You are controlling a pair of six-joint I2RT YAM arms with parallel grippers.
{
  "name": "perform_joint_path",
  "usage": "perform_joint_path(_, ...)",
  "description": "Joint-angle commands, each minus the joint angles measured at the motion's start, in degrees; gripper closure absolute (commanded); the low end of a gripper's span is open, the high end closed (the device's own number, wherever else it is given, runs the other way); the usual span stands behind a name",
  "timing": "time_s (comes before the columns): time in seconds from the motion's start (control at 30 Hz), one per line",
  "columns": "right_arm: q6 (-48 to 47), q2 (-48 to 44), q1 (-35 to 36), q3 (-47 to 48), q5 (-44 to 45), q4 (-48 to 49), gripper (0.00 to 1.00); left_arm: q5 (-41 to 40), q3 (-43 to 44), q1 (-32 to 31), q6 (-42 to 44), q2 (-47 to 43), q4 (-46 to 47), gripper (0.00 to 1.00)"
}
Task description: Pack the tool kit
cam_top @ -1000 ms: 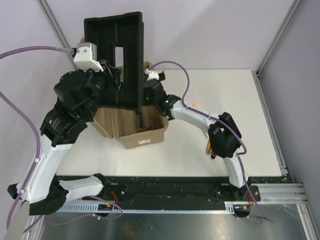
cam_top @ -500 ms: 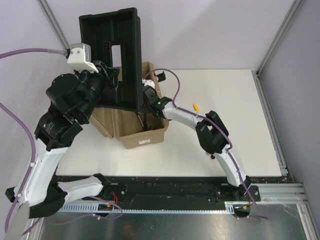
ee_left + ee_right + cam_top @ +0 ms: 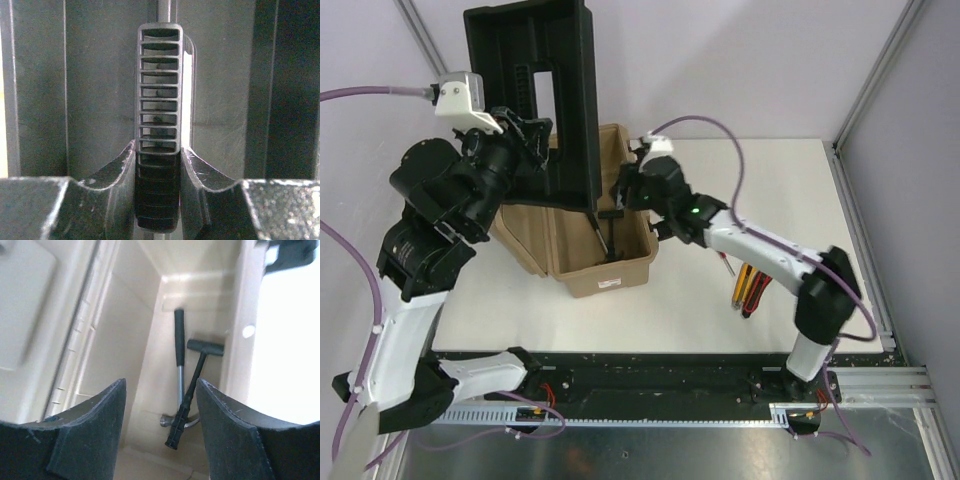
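The tan toolbox [image 3: 605,278] stands open at mid-table, its lid [image 3: 520,240] folded out to the left. My left gripper [image 3: 535,135] holds the black inner tray [image 3: 525,80] high above the box. In the left wrist view the left gripper [image 3: 159,190] is shut on the tray's ribbed handle [image 3: 159,90]. My right gripper [image 3: 625,190] hovers over the box's right rim, open and empty. The right wrist view looks down between the open right gripper [image 3: 160,430] at a steel-shafted hammer [image 3: 179,365] and a black T-headed tool [image 3: 197,375] on the box floor.
Red-black and yellow-orange handled tools [image 3: 748,285] lie on the white table to the right of the box, beside my right forearm. Frame rails [image 3: 860,230] border the table's right side. The toolbox wall [image 3: 235,355] rises close to my right finger.
My right gripper has opened and drawn up and back from inside the box. The right elbow swung right, uncovering the tools on the table. The left arm lifted the tray higher and leftward.
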Motion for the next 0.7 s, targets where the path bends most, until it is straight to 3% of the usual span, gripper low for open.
perform_joint_path(0.0,0.34,-11.17,-2.26,-4.88,3.05,4.09,0.37,1.98,4.5,0.45,0.06,0.73,5.47,1.0)
perform_joint_path(0.3,3.37,-25.03,-4.9,-12.3,10.7,-6.88,0.37,5.35,4.19,0.46,-2.13,7.49,5.65,1.0)
perform_joint_path(0.67,9.56,-34.17,-6.53,-21.24,13.85,-14.03,0.38,-8.76,-3.74,0.01,-12.78,12.39,5.38,1.0)
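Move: Below and ahead of the left hand, which already holds the black tray by its handle, the open toolbox lies about 18 cm forward, 6 cm right and 43 cm down; its lid stands at the same forward reach, 9 cm left and 35 cm down. From the right hand the blue-red screwdriver is roughly level, 23 cm right and 22 cm down, the near latch 3 cm back, 8 cm right, 9 cm down, and the mallet 3 cm ahead, 5 cm left, 18 cm down. Swinging clear of the toolbox, the empty right hand goes some 16 cm right and a little back towards the screwdriver, rising first, then sinking partway, turning about 20 degrees clockwise, fingers still open. The left keeps its grip on the tray handle, hovers briefly, then brings the tray down, forward and right towards the toolbox, about 8 cm down, its wrist tipping downward. ##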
